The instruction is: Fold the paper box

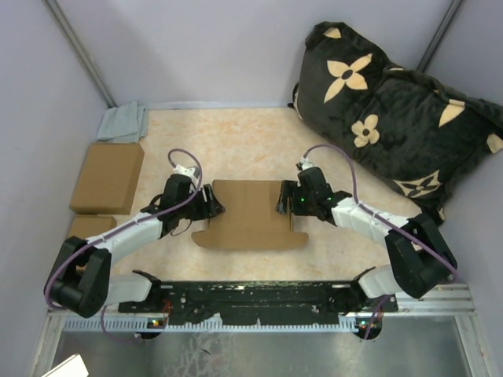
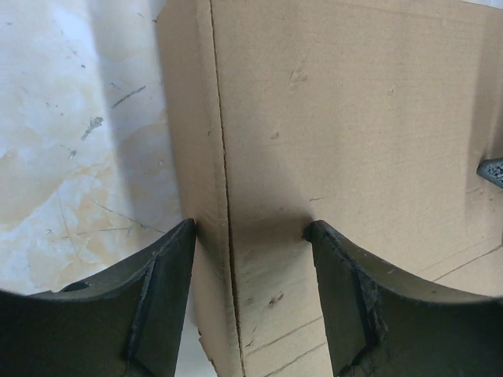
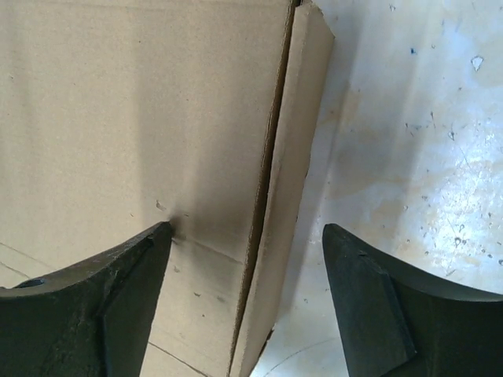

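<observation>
The paper box [image 1: 247,214] lies flat and brown in the middle of the table, its narrow side flaps raised a little. My left gripper [image 1: 211,206] is at its left edge and my right gripper [image 1: 284,203] at its right edge. In the left wrist view the left gripper [image 2: 250,228] is open astride the left flap [image 2: 196,157]: one finger sits against the flap's outer face, the other on the main panel [image 2: 354,118]. In the right wrist view the right gripper [image 3: 247,229] is open astride the right flap [image 3: 302,133], one finger on the panel [image 3: 134,110], the other over bare table.
Two brown cardboard blocks [image 1: 108,177] [image 1: 88,228] lie at the left, with a grey-blue cloth [image 1: 123,122] behind them. A black flower-patterned pillow [image 1: 393,118] fills the back right corner. The arms' black base rail [image 1: 259,294] runs along the near edge.
</observation>
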### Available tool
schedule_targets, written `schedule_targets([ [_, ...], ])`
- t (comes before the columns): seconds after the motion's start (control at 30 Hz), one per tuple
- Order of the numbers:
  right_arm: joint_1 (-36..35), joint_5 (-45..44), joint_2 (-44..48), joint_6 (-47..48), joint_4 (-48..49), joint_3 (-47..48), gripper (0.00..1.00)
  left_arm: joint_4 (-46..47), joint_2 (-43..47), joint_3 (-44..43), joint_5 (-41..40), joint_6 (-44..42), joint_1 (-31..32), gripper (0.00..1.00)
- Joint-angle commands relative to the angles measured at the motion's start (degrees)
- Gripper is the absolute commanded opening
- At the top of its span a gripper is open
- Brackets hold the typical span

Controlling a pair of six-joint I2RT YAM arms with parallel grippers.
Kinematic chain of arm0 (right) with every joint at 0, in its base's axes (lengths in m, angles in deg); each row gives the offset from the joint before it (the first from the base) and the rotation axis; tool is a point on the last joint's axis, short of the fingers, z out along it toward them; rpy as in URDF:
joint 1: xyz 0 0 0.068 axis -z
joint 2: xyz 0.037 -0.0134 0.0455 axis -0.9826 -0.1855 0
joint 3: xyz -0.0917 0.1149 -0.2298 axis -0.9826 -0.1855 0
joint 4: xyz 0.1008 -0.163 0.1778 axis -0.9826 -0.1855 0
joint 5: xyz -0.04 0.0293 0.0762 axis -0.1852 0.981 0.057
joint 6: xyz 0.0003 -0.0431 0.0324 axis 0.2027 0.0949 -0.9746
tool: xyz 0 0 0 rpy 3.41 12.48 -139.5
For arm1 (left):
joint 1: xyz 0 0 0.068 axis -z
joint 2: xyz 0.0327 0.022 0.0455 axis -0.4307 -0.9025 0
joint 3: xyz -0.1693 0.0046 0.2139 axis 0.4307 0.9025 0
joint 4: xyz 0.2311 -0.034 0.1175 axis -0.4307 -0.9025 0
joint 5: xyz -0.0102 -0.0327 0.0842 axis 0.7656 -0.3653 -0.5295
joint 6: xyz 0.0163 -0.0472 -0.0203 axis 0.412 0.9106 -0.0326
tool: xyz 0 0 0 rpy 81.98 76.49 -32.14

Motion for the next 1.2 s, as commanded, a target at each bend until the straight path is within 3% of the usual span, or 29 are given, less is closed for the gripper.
schedule_targets([
  [0.0, -0.45, -3.96, -3.62, 2.4, 0.54, 4.07, 0.78, 2.7, -0.36, -2.8, -1.8, -0.76, 0.37, 0.66],
  [0.37, 0.48, -5.5, -21.12, 5.2, -1.23, 22.61, 0.78, 3.67, -15.99, -17.93, -3.31, -0.06, 0.2, 0.65],
  [0.6, 2.26, -6.7, -24.79, 6.03, -5.52, 31.0, 0.81, -3.89, -20.86, -26.82, -7.79, -0.6, -0.3, 0.71],
  [0.7, 2.42, -11.19, -22.56, 7.44, -9.2, 33.73, 0.87, -8.49, -19.54, -30.21, -10.23, -1.86, -0.85, 0.74],
  [0.73, 2.6, -12.93, -21.35, 7.55, -10.32, 34.41, 0.92, -9.06, -18.42, -30.57, -10.92, -2.56, -0.87, 0.8],
  [0.77, 2.89, -13.99, -20.03, 7.69, -11.31, 34.93, 0.97, -9.48, -17.12, -30.68, -11.66, -2.89, -0.85, 0.97],
  [0.8, 3.2, -14.67, -18.52, 7.78, -12.16, 35.26, 0.99, -9.62, -15.61, -30.31, -12.14, -3.0, -0.9, 1.0],
  [0.9, 3.47, -15.3, -12.4, 7.6, -14.61, 35.62, 0.99, -8.3, -10.33, -27.74, -13.36, -2.73, -1.15, 1.0],
  [1.03, 3.49, -13.05, -3.2, 4.45, -18.47, 34.91, 0.99, -8.21, -1.39, -22.36, -19.71, 4.23, -1.37, 1.0],
  [1.17, 3.49, -6.14, 10.02, 0.22, -12.47, 17.89, 0.99, -12.71, 6.31, -16.21, -15.89, 9.15, -1.83, 1.0],
])
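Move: The paper box's middle is about 14 cm to the right of the left hand and 1 cm back, some 3 cm below; from the right hand it lies roughly 13 cm left, 2 cm back, and 3 cm below. Its untucked front flap is centred about 10 cm nearer the robot than that middle. A large brown box sits some 40 cm left of the left hand and 11 cm farther out. Both hands, astride its side edges, push the box some 12 cm forward, then open and lift clear. ##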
